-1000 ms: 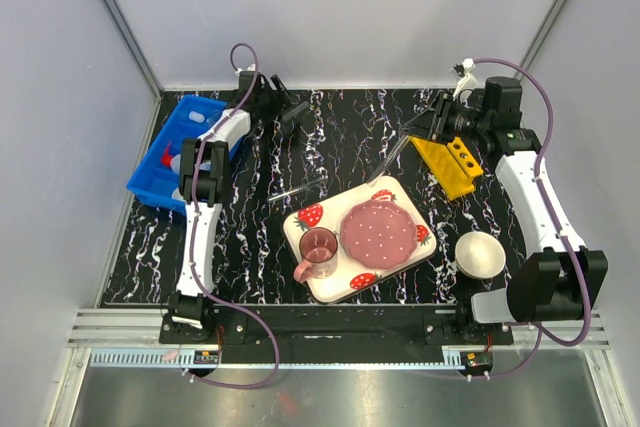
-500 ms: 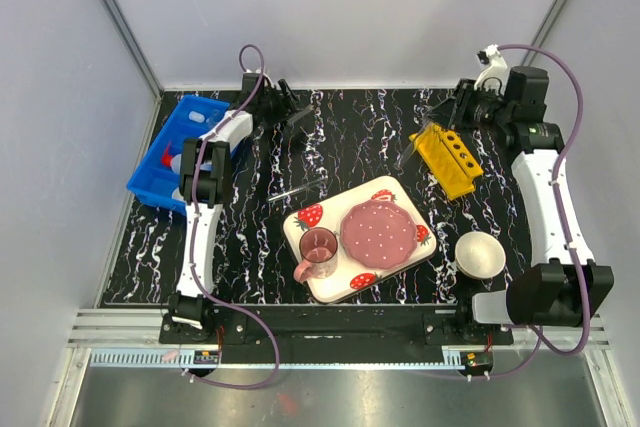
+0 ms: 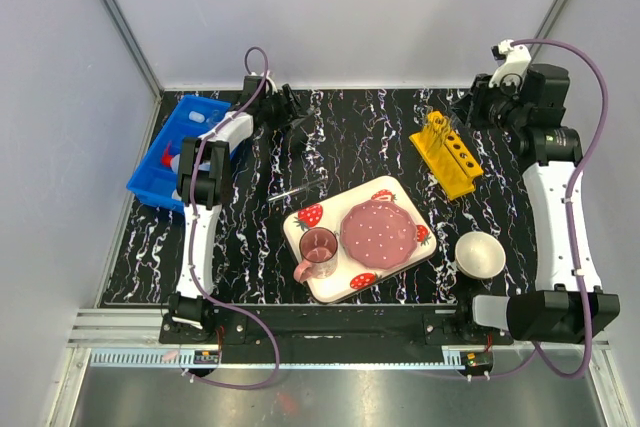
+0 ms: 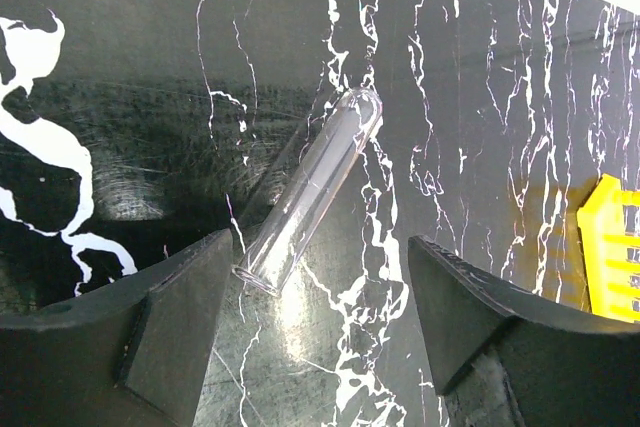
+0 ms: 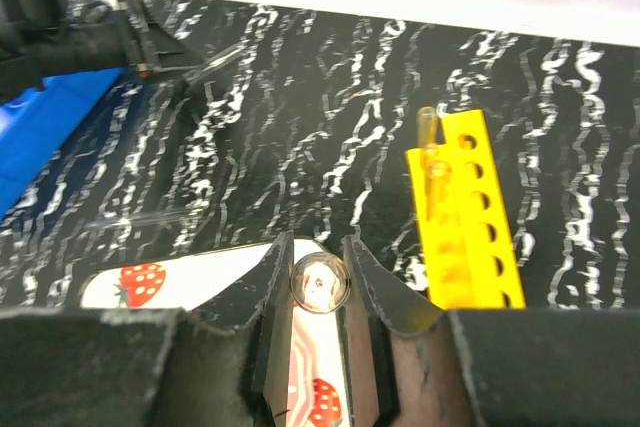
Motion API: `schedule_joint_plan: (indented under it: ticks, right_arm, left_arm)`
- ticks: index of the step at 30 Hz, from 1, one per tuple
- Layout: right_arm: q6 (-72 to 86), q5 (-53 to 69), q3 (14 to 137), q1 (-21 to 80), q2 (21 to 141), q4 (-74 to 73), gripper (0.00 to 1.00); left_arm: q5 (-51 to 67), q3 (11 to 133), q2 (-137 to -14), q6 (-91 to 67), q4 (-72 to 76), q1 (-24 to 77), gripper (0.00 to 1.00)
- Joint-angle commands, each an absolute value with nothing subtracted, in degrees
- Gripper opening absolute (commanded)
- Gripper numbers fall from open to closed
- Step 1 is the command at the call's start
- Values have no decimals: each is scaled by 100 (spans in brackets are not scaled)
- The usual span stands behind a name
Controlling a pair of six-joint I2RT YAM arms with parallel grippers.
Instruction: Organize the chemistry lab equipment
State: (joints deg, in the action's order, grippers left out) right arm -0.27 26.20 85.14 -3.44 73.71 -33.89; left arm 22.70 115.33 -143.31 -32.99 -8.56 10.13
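Observation:
My right gripper point(image 5: 317, 245) is shut on a clear glass tube point(image 5: 319, 284), seen end-on between the pads. It hangs behind the yellow holed rack point(image 3: 449, 155), at the back right of the table point(image 3: 468, 107). Two tubes point(image 5: 430, 142) stand in the rack's point(image 5: 467, 222) far holes. My left gripper point(image 4: 320, 247) stands open low over the table at the back point(image 3: 298, 112). A clear tube point(image 4: 312, 185) lies flat between its fingers, close to the left one. Another tube point(image 3: 296, 190) lies loose mid-table. The white squeeze bottle with red spout point(image 3: 172, 159) lies in a blue bin point(image 3: 150, 187).
A strawberry-print tray point(image 3: 300, 219) with a pink plate point(image 3: 379, 230) and pink cup point(image 3: 318, 248) sits at the near centre. A white bowl point(image 3: 480, 254) stands to its right, beside the right arm. White walls close the table on three sides.
My right gripper has drawn back and to the right with its tube, from left of the rack's far end to behind it. My left gripper has edged slightly right at the back.

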Motion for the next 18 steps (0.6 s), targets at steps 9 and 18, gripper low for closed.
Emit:
schedule_joint_plan:
  ticks: [9, 18]
  right_arm:
    - [-905, 1582, 8315, -527, 7531, -2620, 14]
    - [-783, 1740, 8209, -624, 8059, -2049, 15]
  left_arm:
    - [2566, 11355, -14036, -3252, -1046, 1064, 77]
    - [2610, 11320, -14010, -3155, -1116, 1099, 77]
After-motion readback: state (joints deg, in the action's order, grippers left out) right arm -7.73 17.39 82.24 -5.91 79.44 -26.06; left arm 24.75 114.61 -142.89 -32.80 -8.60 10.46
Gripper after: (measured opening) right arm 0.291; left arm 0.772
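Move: Ahead of the right hand, which already holds a test tube, the yellow rack's middle lies about 11 cm farther out, some 4 cm to the right and roughly 28 cm below. The strawberry tray lies about 15 cm back and 24 cm left of this hand, the white bowl some 19 cm back and 7 cm right, both roughly 33 cm below. From the left hand the rack is about 13 cm back and 46 cm right, near its height. Swinging right at first, then forward and down, the right hand carries its test tube towards the yellow rack: about 5 cm right, 5 cm forward and 3.5 cm lower, sinking fastest at the end. The wrist turns some 10 degrees clockwise while its left side dips about as much; the fingers keep their hold. ##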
